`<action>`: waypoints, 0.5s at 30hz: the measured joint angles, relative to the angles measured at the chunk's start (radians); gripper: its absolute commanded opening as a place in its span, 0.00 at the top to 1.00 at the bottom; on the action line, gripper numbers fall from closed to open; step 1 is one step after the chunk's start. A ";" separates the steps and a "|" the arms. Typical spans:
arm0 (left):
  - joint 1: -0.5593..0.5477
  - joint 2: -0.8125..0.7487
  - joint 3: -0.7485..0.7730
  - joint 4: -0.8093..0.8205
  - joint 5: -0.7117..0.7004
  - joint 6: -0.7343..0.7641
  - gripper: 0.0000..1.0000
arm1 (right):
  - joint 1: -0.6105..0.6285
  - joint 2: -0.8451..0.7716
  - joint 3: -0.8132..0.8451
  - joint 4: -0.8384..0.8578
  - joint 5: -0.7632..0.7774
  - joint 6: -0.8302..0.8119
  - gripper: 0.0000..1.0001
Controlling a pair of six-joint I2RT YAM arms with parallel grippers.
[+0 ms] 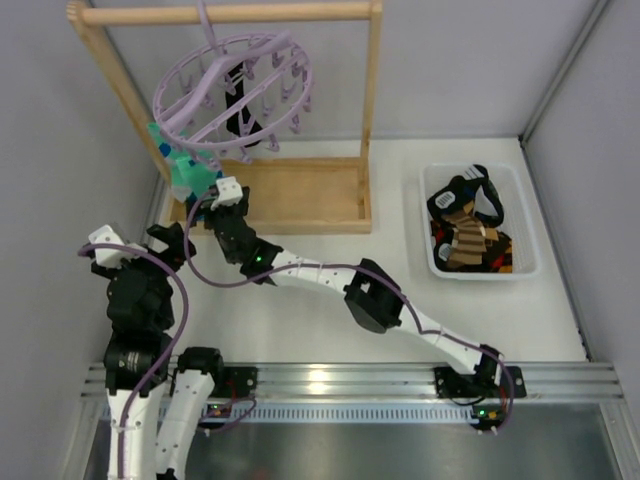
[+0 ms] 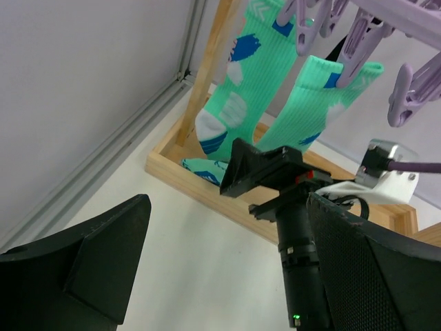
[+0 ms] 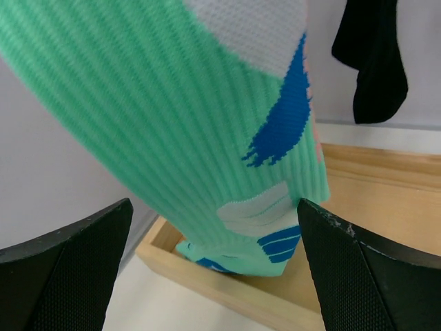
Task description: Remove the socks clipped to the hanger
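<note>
The lilac hanger [image 1: 235, 90] hangs by its hook from the wooden rack. Two teal socks [image 1: 185, 165] hang clipped at its left side, and a black sock [image 1: 243, 120] hangs under the middle. My right gripper [image 1: 215, 200] is open just below the teal socks. In the right wrist view a teal sock [image 3: 179, 117] hangs down between the spread fingers [image 3: 62, 269] without being pinched; my right gripper [image 3: 213, 269] holds nothing. My left gripper [image 2: 227, 262] is open and empty, to the left, looking up at both teal socks [image 2: 241, 89] and their lilac clips [image 2: 358, 41].
The wooden rack's base tray [image 1: 300, 195] lies under the hanger, its near rail [image 3: 241, 296] just ahead of the right fingers. A white basket [image 1: 432, 255] at the right holds several brown, tan and black socks. My right arm [image 2: 303, 276] crosses the left wrist view.
</note>
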 measured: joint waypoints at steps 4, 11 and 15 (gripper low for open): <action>-0.019 -0.006 -0.019 -0.002 0.010 -0.006 0.02 | -0.035 0.007 0.021 0.004 0.002 -0.002 0.00; -0.050 -0.039 -0.023 -0.001 0.017 -0.007 0.01 | -0.123 0.009 0.025 0.030 -0.021 -0.115 0.01; -0.064 -0.039 -0.035 -0.001 0.018 -0.006 0.01 | -0.149 -0.026 -0.103 0.104 -0.069 -0.196 0.13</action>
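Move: The right-hand green sock, clipped under the hanger, hangs in front of the right gripper: its middle is about 6 cm ahead, 3 cm left and 4 cm above. The other green sock hangs some 10 cm to the left of it and 3 cm farther out. From the right hand the black sock is about 25 cm ahead, 2 cm right and 12 cm higher. From the left hand, the right-hand green sock lies roughly 20 cm ahead, 5 cm right and 5 cm below. At the right-hand green sock, the right hand drives its open fingers about 8.5 cm forward while veering some 6 cm right, along the hanging fabric, so that the sock ends up against its left finger. The hand swings slightly clockwise, rolls left side down by roughly 10 degrees and tips up a little; the fingers stay wide, with no grip yet. ##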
